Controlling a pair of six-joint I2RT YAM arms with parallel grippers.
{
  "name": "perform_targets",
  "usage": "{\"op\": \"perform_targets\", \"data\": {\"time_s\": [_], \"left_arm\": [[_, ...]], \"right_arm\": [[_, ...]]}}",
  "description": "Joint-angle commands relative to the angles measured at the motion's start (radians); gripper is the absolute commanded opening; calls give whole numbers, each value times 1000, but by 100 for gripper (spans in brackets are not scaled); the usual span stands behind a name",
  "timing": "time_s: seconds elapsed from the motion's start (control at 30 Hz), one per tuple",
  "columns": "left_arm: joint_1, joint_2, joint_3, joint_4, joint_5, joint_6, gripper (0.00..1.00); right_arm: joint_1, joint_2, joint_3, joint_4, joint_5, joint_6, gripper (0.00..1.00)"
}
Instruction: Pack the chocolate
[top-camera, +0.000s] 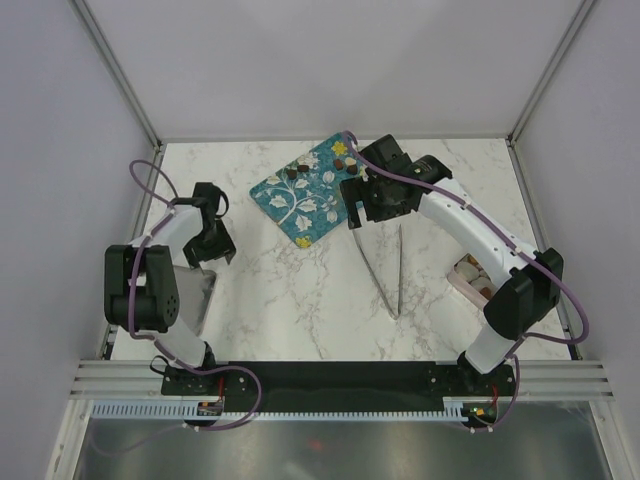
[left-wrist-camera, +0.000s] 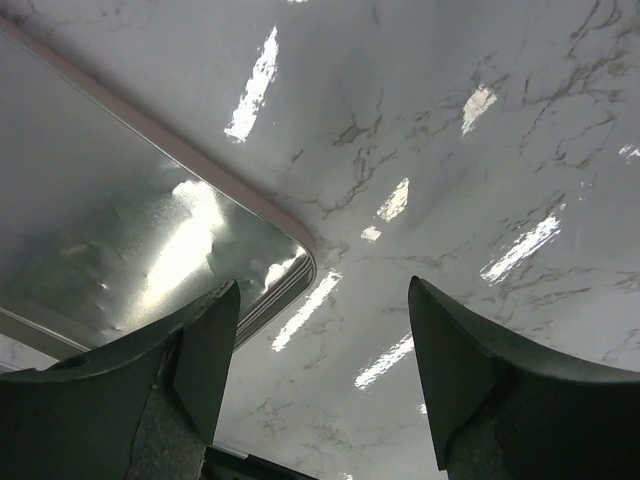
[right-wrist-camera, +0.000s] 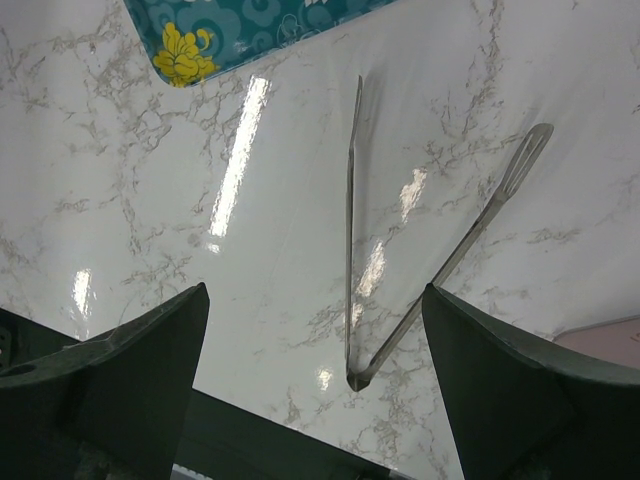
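Several small brown and cream chocolate pieces (top-camera: 296, 174) lie on the far part of the teal flowered tray (top-camera: 300, 205). More pieces sit in a pink box (top-camera: 470, 280) at the right, partly hidden under my right arm. Metal tongs (top-camera: 385, 265) lie open in a V on the marble, hinge toward me; they also show in the right wrist view (right-wrist-camera: 350, 250). My right gripper (top-camera: 368, 208) (right-wrist-camera: 315, 300) is open and empty, above the tips of the tongs at the tray's right edge. My left gripper (top-camera: 212, 245) (left-wrist-camera: 320, 370) is open and empty over the corner of the silver lid.
A flat silver metal lid (top-camera: 190, 295) (left-wrist-camera: 120, 230) lies at the left, partly under my left gripper. The teal tray's corner (right-wrist-camera: 250, 30) and the pink box's edge (right-wrist-camera: 600, 340) show in the right wrist view. White walls enclose the table.
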Motion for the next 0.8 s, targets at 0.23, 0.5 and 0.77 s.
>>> {"op": "perform_targets", "data": {"time_s": [0.23, 0.5, 0.77], "left_arm": [[19, 16, -32, 28, 17, -96, 69], [19, 94, -23, 48, 49, -114, 58], [18, 78, -52, 88, 90, -113, 23]], "right_arm": [[5, -80, -56, -2, 22, 1, 96], [5, -94, -60, -6, 22, 22, 95], [5, -77, -4, -19, 5, 64, 95]]}}
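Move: The lid, lying on the table, has its middle some 8 cm back and 6 cm to the left of the left hand; its far right corner is almost underneath, about 1 cm back and 3 cm below. The patterned tray's middle lies roughly 17 cm ahead and 24 cm to the left hand's right, and the tweezers some 36 cm right, 1 cm back. From the right hand, the lid's middle lies about 11 cm back, 40 cm left and 20 cm down. The lid's far right corner is taken between the left fingers: pointing down, the hand sinks about 3 cm astride the rim, first easing back 1 cm, then working 1 to 2 cm to the right while its wide-open fingers close most of the way, one inside the rim and one outside. The right hand drifts back and right by 1 to 2 cm, still open and empty. ##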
